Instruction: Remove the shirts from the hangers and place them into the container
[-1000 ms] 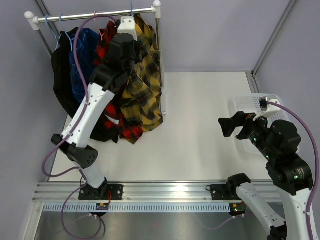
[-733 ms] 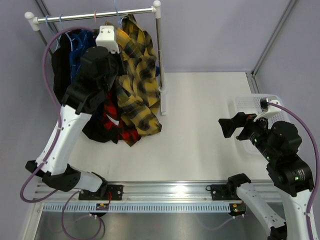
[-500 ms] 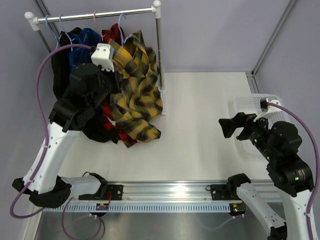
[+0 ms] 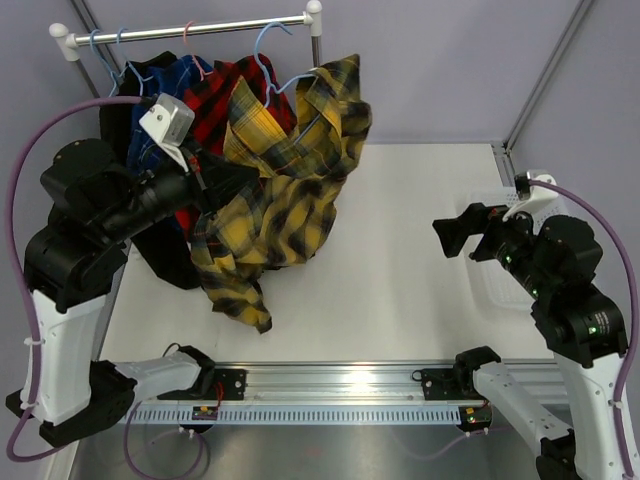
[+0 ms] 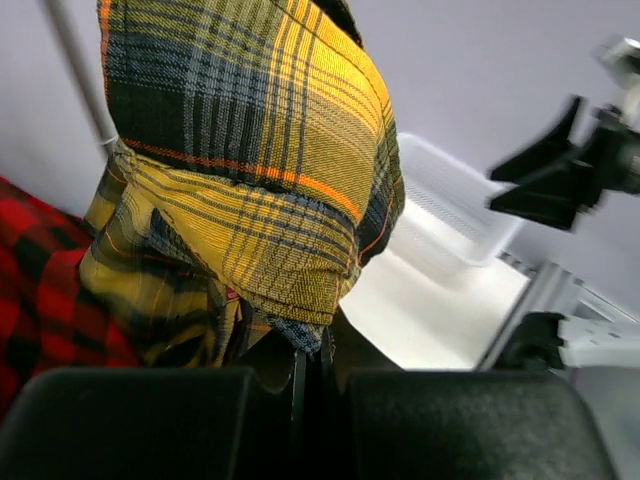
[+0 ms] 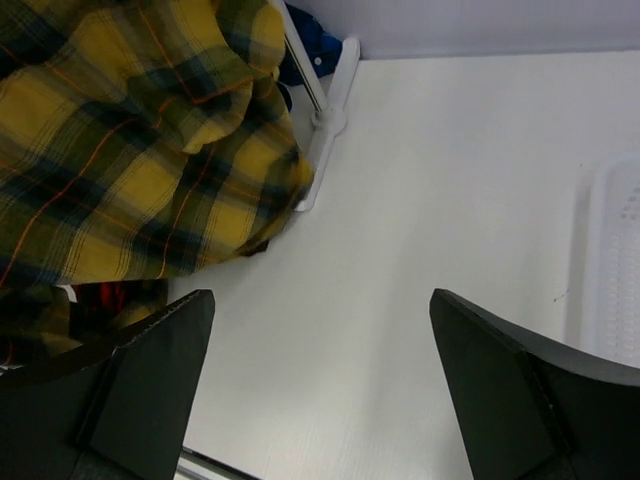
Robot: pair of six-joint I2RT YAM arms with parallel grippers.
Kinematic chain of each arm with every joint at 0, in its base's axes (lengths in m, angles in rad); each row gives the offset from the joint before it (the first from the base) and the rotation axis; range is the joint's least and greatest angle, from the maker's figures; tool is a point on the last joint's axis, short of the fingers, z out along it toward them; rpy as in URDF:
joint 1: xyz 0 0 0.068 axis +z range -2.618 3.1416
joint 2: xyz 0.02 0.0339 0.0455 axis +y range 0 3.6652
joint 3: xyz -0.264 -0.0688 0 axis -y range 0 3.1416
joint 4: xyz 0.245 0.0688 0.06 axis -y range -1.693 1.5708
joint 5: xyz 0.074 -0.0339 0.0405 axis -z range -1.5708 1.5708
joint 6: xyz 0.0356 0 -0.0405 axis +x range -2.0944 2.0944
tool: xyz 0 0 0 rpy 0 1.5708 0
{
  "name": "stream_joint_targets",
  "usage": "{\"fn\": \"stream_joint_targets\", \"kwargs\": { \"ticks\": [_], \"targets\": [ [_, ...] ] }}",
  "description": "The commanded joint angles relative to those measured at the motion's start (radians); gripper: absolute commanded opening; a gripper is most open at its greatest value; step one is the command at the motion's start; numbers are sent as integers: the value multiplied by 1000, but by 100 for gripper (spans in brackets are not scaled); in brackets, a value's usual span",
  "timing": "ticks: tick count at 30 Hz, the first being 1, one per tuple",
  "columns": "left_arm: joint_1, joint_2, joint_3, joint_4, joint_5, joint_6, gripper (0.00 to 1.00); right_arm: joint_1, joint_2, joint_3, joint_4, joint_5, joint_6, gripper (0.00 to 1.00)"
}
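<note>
My left gripper is shut on a fold of the yellow-and-black plaid shirt, and that cloth fills the left wrist view above the gripper. The shirt and its hanger are off the rail, held up by the left arm. Its collar sits by a light blue hanger. The red plaid shirt, the blue shirt and the black shirt hang behind it. My right gripper is open and empty above the table, beside the white container.
The silver rail with white ends stands at the back left, its post foot on the table. A pink hanger hooks over it. The container lies at the right table edge, partly under the right arm.
The left arm swung back and to the near left, dragging the yellow plaid shirt out from the rail so it spreads to the right. The right gripper barely shifted.
</note>
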Motion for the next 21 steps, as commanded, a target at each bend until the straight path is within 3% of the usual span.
{"fn": "stream_joint_targets", "kwargs": {
  "ticks": [1, 5, 9, 14, 18, 21],
  "targets": [
    [-3, -13, 11, 120, 248, -10, 0, 10, 25, 109, 69, -28, -30, 100],
    [-13, -31, -161, 124, 257, 7, 0, 12, 58, 165, 60, -29, -64, 99],
    [-82, -37, -368, 171, 156, 44, 0, 12, 110, 175, 59, -44, -91, 100],
    [-177, -57, -641, 383, 61, 31, 0, 12, 193, 148, 98, -98, -61, 99],
    [-199, -50, -735, 527, 3, -18, 0, 45, 250, 102, 141, -127, -12, 99],
    [-222, -18, -746, 544, -2, -9, 0, 84, 281, 96, 170, -127, -10, 99]
  ]
}}
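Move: Already pinched in the left hand, the yellow plaid shirt is headed for the right hand, some 36 cm to the right, about level fore and aft and 15 cm lower; the blue hanger is 15 cm ahead and 7 cm right, slightly higher. The red shirt hangs 25 cm ahead, 6 cm left, 12 cm lower. From the right hand, the yellow shirt's middle is 30 cm left, 8 cm ahead, 5 cm up; the container 24 cm right, 14 cm ahead, 33 cm down. Lowering the yellow shirt in front of the right gripper, the left hand first eases back 2 cm, then sinks about 23 cm while swinging 9 cm right, its shut fingers tipping down some 20 degrees and turning a little clockwise. The right hand, wide open, rises 6 cm, then reaches forward and left towards the shirt's free shoulder as it dips back to its starting height. ##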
